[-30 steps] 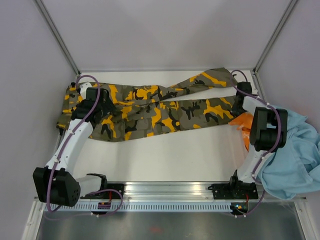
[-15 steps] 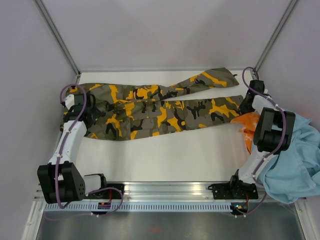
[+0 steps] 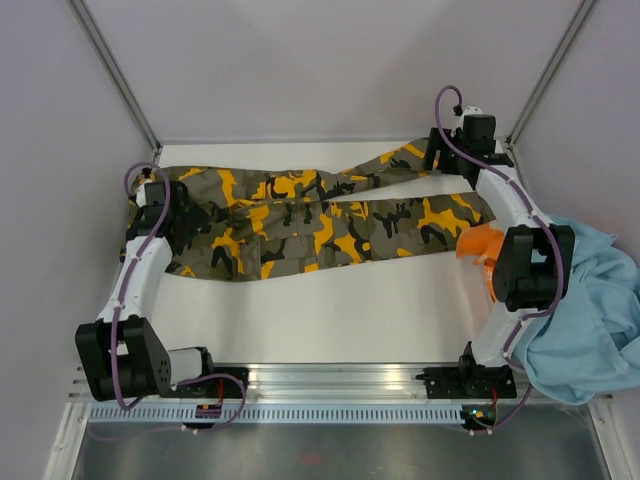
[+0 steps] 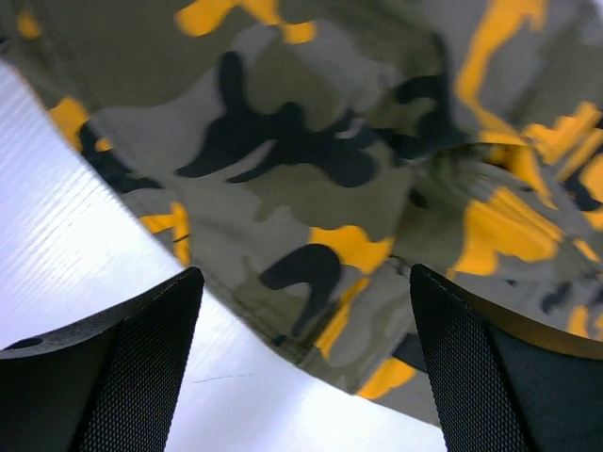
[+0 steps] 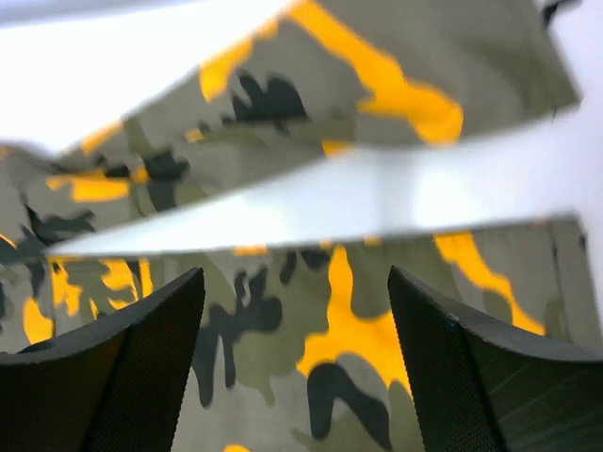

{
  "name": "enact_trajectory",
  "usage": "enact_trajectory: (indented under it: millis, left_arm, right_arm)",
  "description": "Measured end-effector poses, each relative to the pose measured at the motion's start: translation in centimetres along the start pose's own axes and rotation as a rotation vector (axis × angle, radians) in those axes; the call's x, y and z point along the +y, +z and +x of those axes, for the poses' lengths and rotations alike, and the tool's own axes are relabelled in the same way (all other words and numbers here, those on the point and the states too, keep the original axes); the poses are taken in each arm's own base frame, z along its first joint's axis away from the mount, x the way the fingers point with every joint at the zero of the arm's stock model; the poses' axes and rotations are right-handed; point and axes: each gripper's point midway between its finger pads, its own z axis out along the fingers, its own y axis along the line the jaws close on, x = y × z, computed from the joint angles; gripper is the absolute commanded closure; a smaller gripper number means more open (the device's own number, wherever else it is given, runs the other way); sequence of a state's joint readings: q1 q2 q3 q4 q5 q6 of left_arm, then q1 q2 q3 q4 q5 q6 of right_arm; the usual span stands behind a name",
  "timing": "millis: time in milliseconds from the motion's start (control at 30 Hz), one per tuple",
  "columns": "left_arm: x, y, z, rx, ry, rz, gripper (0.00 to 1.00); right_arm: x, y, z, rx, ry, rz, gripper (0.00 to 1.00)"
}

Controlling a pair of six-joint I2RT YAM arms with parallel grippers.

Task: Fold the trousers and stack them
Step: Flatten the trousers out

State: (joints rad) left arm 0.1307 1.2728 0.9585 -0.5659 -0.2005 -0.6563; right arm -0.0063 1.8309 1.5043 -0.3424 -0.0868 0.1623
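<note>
The camouflage trousers (image 3: 300,220) lie flat across the far half of the table, waist at the left and two legs splayed to the right. My left gripper (image 3: 188,216) hovers over the waist end. In the left wrist view it (image 4: 306,273) is open, with the trousers' edge (image 4: 320,235) and bare table between its fingers. My right gripper (image 3: 436,150) is over the far leg's cuff at the back right. It (image 5: 294,273) is open above both legs (image 5: 311,358), holding nothing.
An orange garment (image 3: 480,245) and a light-blue garment (image 3: 590,310) are heaped at the table's right edge beside the right arm. White table (image 3: 330,310) shows in front of the trousers. A metal rail (image 3: 330,380) runs along the near edge, and walls close the back and sides.
My right gripper has opened, letting go of the near leg's cuff, and swung back to the far right corner. The left arm drew left to the waist; the trousers now lie flatter.
</note>
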Motion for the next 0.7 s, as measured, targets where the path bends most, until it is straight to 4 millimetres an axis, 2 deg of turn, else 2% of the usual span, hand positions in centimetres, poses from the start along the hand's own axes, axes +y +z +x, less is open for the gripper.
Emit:
enact_trajectory:
  millis: [67, 133, 200, 267, 367, 500, 567, 700]
  left_arm:
    - [-2.7, -0.9, -0.9, -0.023, 0.029, 0.079, 0.06]
    - [-5.8, -2.1, -2.0, -0.058, 0.062, 0.16, 0.06]
    - [-9.6, -3.4, -2.9, -0.089, 0.103, 0.251, 0.06]
    - [-13.3, -4.3, -3.2, -0.106, 0.137, 0.336, 0.06]
    - [-17.6, -4.1, -2.7, -0.102, 0.183, 0.418, 0.05]
    - [-22.6, -1.6, -0.7, -0.058, 0.257, 0.456, 0.05]
    - [-25.0, -0.6, 0.0, -0.049, 0.28, 0.473, 0.05]
    - [-29.5, 0.9, 2.3, -0.028, 0.324, 0.506, 0.05]
  right_arm:
    - [0.9, -0.4, -2.5, -0.069, -0.022, -0.017, 0.14]
    - [0.3, -0.2, -4.3, -0.107, -0.018, 0.012, 0.14]
    - [-0.9, 0.9, -6.2, -0.14, -0.006, 0.062, 0.15]
    - [-2.0, 2.5, -7.2, -0.15, 0.007, 0.103, 0.16]
    - [-3.5, 5.5, -5.6, -0.099, 0.017, 0.147, 0.17]
    - [-5.6, 9.0, 0.1, 0.048, 0.049, 0.227, 0.13]
    - [-6.2, 9.8, 2.2, 0.098, 0.112, 0.258, 0.13]
    - [-7.7, 10.5, 3.7, 0.101, 0.3, 0.282, 0.13]
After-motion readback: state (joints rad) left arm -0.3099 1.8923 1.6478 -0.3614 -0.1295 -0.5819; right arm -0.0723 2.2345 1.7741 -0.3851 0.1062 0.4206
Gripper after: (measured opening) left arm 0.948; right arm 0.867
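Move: The crotch fold, where the far trouser leg bends away, lies about 23 cm ahead and 25 cm right of my left hand, some 12 cm below; the near edge of the trousers is nearly under that hand. My right hand hangs some 14 cm over the near leg: the far leg's end is about 13 cm ahead and 8 cm right, the near leg's hem about 1 cm back and 13 cm right, the orange bag some 11 cm back and 12 cm right. I swing my open left hand about 30 cm forward and right across the trousers towards the crotch fold, arching up before easing lower and turning some 30 degrees clockwise. My right hand, also open and empty, lifts slightly forward, then sinks steeply and drifts right, coming down close above the gap between the two legs near their hems while it twists clockwise. ##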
